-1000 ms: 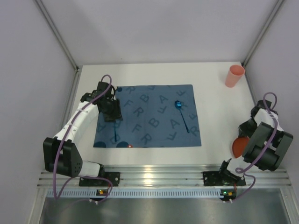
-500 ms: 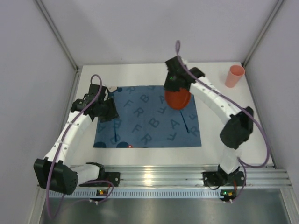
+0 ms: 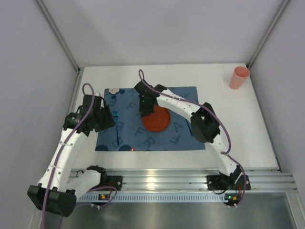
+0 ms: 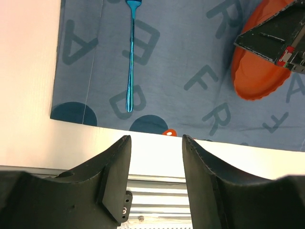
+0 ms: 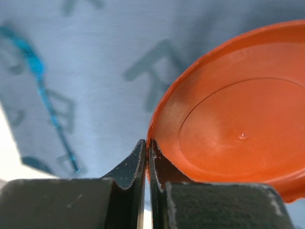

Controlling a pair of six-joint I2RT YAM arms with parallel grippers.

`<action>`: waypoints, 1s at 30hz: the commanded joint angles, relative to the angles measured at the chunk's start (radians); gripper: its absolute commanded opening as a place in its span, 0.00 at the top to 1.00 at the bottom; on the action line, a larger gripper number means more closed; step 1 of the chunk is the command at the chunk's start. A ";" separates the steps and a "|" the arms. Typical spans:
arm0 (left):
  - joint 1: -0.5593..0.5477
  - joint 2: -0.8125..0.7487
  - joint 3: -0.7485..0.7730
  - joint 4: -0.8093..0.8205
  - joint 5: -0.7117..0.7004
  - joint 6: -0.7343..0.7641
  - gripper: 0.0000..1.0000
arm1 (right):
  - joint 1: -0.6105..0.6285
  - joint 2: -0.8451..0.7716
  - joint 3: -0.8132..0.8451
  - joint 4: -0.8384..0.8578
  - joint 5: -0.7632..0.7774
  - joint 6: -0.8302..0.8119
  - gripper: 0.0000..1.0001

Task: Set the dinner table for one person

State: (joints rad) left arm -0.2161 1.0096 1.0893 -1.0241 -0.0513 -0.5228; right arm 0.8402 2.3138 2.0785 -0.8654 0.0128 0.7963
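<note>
The white dinner table [image 3: 228,124] carries a dark blue letter-printed placemat [image 3: 178,98]. An orange plate [image 3: 158,120] lies over the mat's middle, and my right gripper [image 3: 144,109] is shut on its left rim. In the right wrist view the jaws [image 5: 148,149] pinch the plate's edge [image 5: 233,133]. A blue fork [image 3: 117,133] lies along the mat's left side, also seen in the left wrist view [image 4: 131,57]. My left gripper [image 3: 106,121] hovers at the mat's left edge, open and holding nothing [image 4: 156,140].
A pink cup [image 3: 239,77] stands at the table's far right corner. The aluminium rail [image 3: 157,181] runs along the near edge. Walls close in on both sides. My right arm [image 3: 200,121] arches across the mat's right half.
My right gripper has carried the plate from the table's near right corner to the mat's middle. My left gripper has drawn back slightly to the left.
</note>
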 commanded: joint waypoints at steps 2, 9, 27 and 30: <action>0.003 -0.022 -0.015 -0.030 -0.035 -0.016 0.48 | 0.036 0.012 0.063 0.117 -0.140 0.018 1.00; 0.004 0.006 -0.006 -0.014 -0.045 -0.026 0.48 | 0.056 0.007 0.009 0.224 -0.257 -0.002 0.50; 0.003 0.145 -0.022 0.085 0.017 -0.097 0.51 | -0.767 -0.415 -0.046 0.213 -0.129 -0.266 0.00; 0.003 0.173 -0.006 0.090 0.033 -0.112 0.51 | -0.951 -0.309 0.038 0.207 -0.178 -0.255 0.00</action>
State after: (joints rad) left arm -0.2161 1.1675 1.0653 -0.9768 -0.0513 -0.6033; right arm -0.0154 1.9247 2.0762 -0.6083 -0.1318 0.5690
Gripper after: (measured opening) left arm 0.489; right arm 0.996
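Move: Close below the right hand, which still pinches the plate's left rim, the mat's middle is about 2 cm back, 2 cm right and 5 cm down; the plate's centre hangs 6 cm right and 1 cm back. The fork lies 14 cm left and 6 cm back, the spoon 21 cm right and 2 cm back, the cup 46 cm right and 16 cm ahead. From the left hand, the mat's middle is roughly 21 cm right, 8 cm ahead. Easing the plate some 6 cm left and slightly back over the mat, the right hand rises a little, its left side tilting up about 15 degrees, then opens wide and lets go of the rim. It then sweeps fast to the right, forward and up, over 40 cm across, towards the cup. The half-open left hand sinks about 4 cm. ##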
